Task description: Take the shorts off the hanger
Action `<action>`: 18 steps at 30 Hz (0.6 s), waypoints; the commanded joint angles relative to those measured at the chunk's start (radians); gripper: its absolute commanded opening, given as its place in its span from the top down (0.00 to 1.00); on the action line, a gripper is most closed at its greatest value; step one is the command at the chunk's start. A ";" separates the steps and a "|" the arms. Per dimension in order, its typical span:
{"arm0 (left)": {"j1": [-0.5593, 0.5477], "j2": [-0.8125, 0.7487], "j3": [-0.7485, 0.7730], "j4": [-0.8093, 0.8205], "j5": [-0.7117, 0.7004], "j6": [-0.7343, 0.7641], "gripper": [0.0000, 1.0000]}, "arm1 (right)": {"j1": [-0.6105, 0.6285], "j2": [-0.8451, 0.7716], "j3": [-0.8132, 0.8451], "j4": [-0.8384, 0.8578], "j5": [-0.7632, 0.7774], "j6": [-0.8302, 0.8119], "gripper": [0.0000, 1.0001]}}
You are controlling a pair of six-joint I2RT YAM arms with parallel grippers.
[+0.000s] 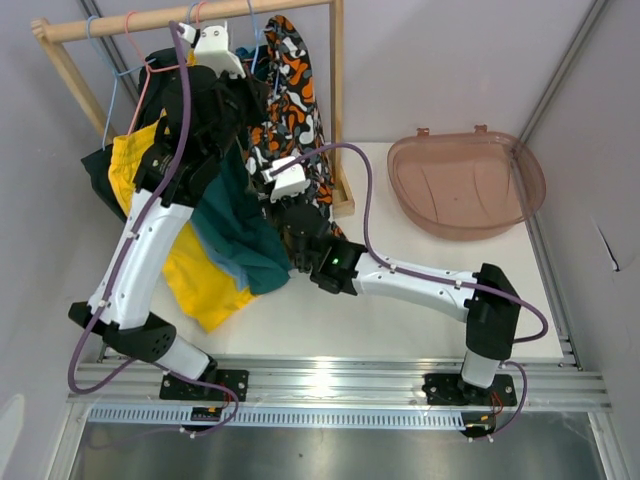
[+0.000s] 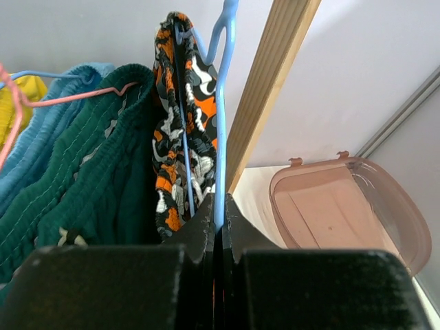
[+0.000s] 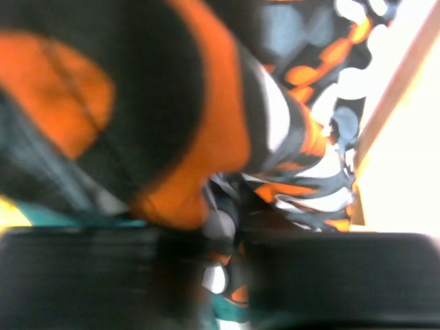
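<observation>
The orange-black-white patterned shorts [image 1: 295, 90] hang on a blue hanger [image 2: 221, 137] at the right end of the wooden rail [image 1: 190, 17]. My left gripper [image 2: 220, 206] is shut on that hanger's blue wire just below the hook. My right gripper [image 3: 230, 275] is pressed into the lower part of the patterned shorts [image 3: 227, 124], with its jaws closing on a fold of the fabric; this view is blurred. Teal green shorts [image 2: 103, 185] on a pink hanger [image 2: 69, 96], light blue shorts [image 2: 41, 151] and yellow shorts [image 1: 200, 285] hang to the left.
The rack's upright wooden post [image 1: 338, 100] stands just right of the patterned shorts. A translucent pink tub [image 1: 465, 185] sits on the white table at the back right. My left arm [image 1: 150, 230] reaches up across the hanging clothes.
</observation>
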 commanded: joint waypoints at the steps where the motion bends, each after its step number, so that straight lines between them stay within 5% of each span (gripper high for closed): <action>1: 0.001 -0.071 -0.012 0.103 0.013 -0.018 1.00 | 0.024 -0.004 0.061 0.159 0.208 -0.109 1.00; 9: 0.029 -0.010 0.051 0.104 -0.018 0.030 1.00 | 0.202 -0.106 -0.082 0.150 0.266 -0.119 1.00; 14: 0.099 0.118 0.298 0.040 -0.018 0.051 1.00 | 0.372 -0.223 -0.244 0.022 0.264 0.053 1.00; 18: 0.133 0.146 0.315 0.045 -0.030 0.059 1.00 | 0.544 -0.259 -0.327 -0.097 0.361 0.159 1.00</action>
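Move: The patterned shorts' middle lies some 8 cm ahead of the right hand, 4 cm to its right and 7 cm above it, with their near cloth already between its partly open fingers; the teal shorts are about 7 cm ahead of that hand and 6 cm to its left. From the left hand, which already holds the blue hanger's wire, the patterned shorts' middle is about 4 cm ahead, 5 cm right and 8 cm below, while the wooden rod runs roughly 10 cm ahead and 8 cm above. The patterned shorts' near cloth is pinched as the right fingers finish shutting on it; after a slight rise, the right hand drags the cloth back towards the robot, about 18 cm and ever faster, sinking a little late and swinging some 10 degrees counter-clockwise. Against this pull the left hand keeps its pinch on the hanger wire, easing back a touch, then going forward, left and up, about 5 cm in all. ##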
